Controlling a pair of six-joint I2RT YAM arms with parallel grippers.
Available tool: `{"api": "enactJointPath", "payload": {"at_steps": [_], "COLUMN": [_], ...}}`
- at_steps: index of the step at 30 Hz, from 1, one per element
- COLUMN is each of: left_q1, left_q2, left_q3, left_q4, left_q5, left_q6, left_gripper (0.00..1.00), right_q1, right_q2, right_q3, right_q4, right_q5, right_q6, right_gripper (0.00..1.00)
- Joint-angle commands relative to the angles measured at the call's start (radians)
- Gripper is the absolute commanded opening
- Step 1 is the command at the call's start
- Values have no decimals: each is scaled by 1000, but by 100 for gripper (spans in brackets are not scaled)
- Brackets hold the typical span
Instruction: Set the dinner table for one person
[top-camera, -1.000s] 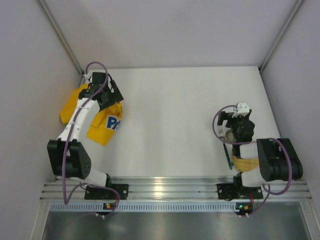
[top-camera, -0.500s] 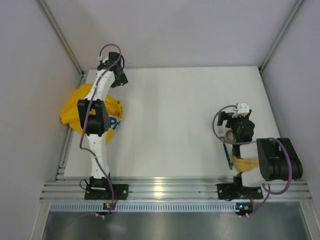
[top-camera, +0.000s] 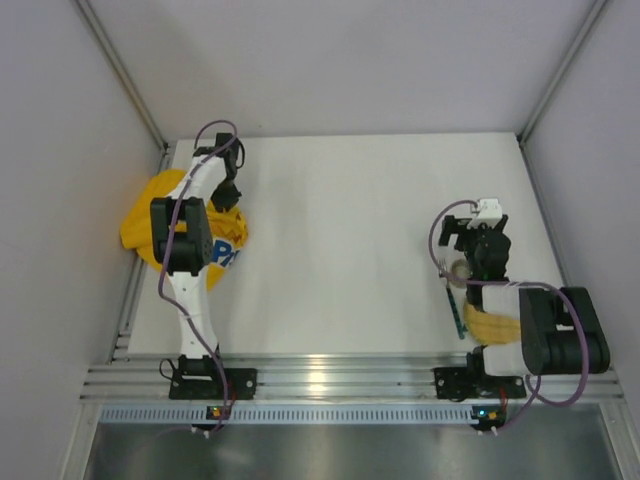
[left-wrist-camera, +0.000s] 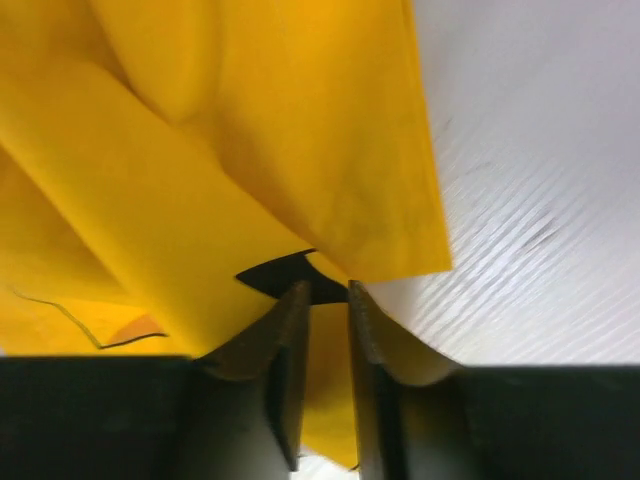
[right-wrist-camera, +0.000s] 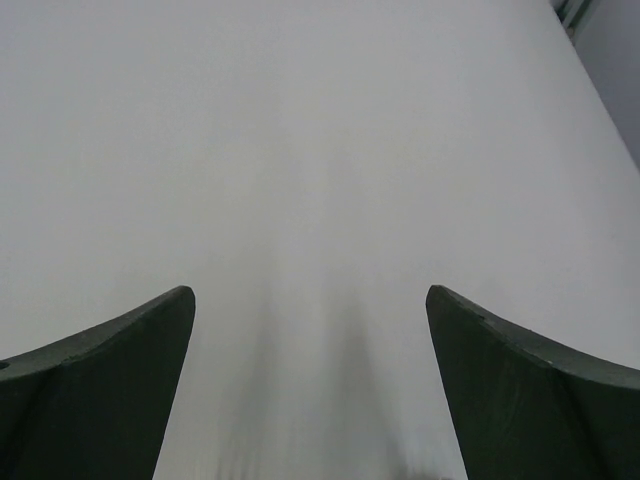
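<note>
The white dinner table (top-camera: 350, 220) fills the top view. A crumpled yellow cloth mat (top-camera: 140, 235) with blue print lies at its left edge. My left gripper (top-camera: 228, 190) is down on the mat's far right part. In the left wrist view its jaws (left-wrist-camera: 325, 290) stand narrow, with a fold of the yellow mat (left-wrist-camera: 200, 180) filling the slim gap between them, beside bare table (left-wrist-camera: 540, 150). My right gripper (top-camera: 478, 232) hovers at the right side. It is wide open (right-wrist-camera: 310, 295) over bare table (right-wrist-camera: 300, 150) with nothing between its fingers.
Beside and under the right arm lie a green-handled utensil (top-camera: 460, 315), a small round beige object (top-camera: 460, 270) and a yellow item (top-camera: 492, 325). Grey walls and metal rails enclose the table on three sides. An aluminium rail (top-camera: 320, 375) runs along the near edge.
The left arm stretched out towards the far edge, then its wrist came back down onto the mat and its jaws narrowed around a fold. The right wrist shifted slightly.
</note>
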Motion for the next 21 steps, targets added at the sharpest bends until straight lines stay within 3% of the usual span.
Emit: {"api": "enactJointPath", "payload": {"at_steps": [1, 3, 4, 8, 13, 17, 18, 21], "left_q1": [9, 9, 8, -9, -46, -133, -158, -230], "left_q2": [-118, -152, -158, -212, -373, -540, -569, -689], "left_q3": [-107, -163, -174, -262, -487, -720, -759, -849], "left_q4": [69, 102, 103, 149, 252, 303, 318, 347], "left_q5": [46, 96, 110, 179, 213, 264, 265, 215], "left_q6": [33, 43, 44, 56, 73, 60, 55, 31], "left_gripper": [23, 1, 0, 0, 0, 0, 0, 0], "right_q1": [3, 3, 6, 89, 235, 283, 283, 270], "right_q2": [-134, -176, -187, -216, -277, -345, -371, -421], "right_q3": [212, 304, 397, 609, 752, 779, 768, 681], "right_q4": [-300, -497, -557, -853, -1018, -1119, -1121, -1181], "right_q5": [48, 19, -17, -51, -44, -64, -70, 143], "right_q6": [13, 59, 63, 61, 30, 70, 158, 504], "right_gripper": [100, 100, 100, 100, 100, 100, 100, 100]}}
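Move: The yellow cloth lies bunched directly under and beside the left hand, with its middle about 9 cm to that hand's left, 7 cm back and 2 cm below. From the right hand, the cloth's middle is roughly 68 cm left, 3 cm ahead and 7 cm lower. The cup stands some 8 cm back and 1 cm right of the right hand, and the yellow plate about 19 cm back and 7 cm right, both some 6 or 7 cm below. At the yellow cloth's bunched right side, the left fingers finish closing, then the hand draws back about 14 cm and right 9 cm, staying low, turning clockwise and ending shut beside the cloth. The right hand, wide open, rises some 22 cm away from the cup, first edging forward, then swinging left and drawing back as it turns counter-clockwise. ##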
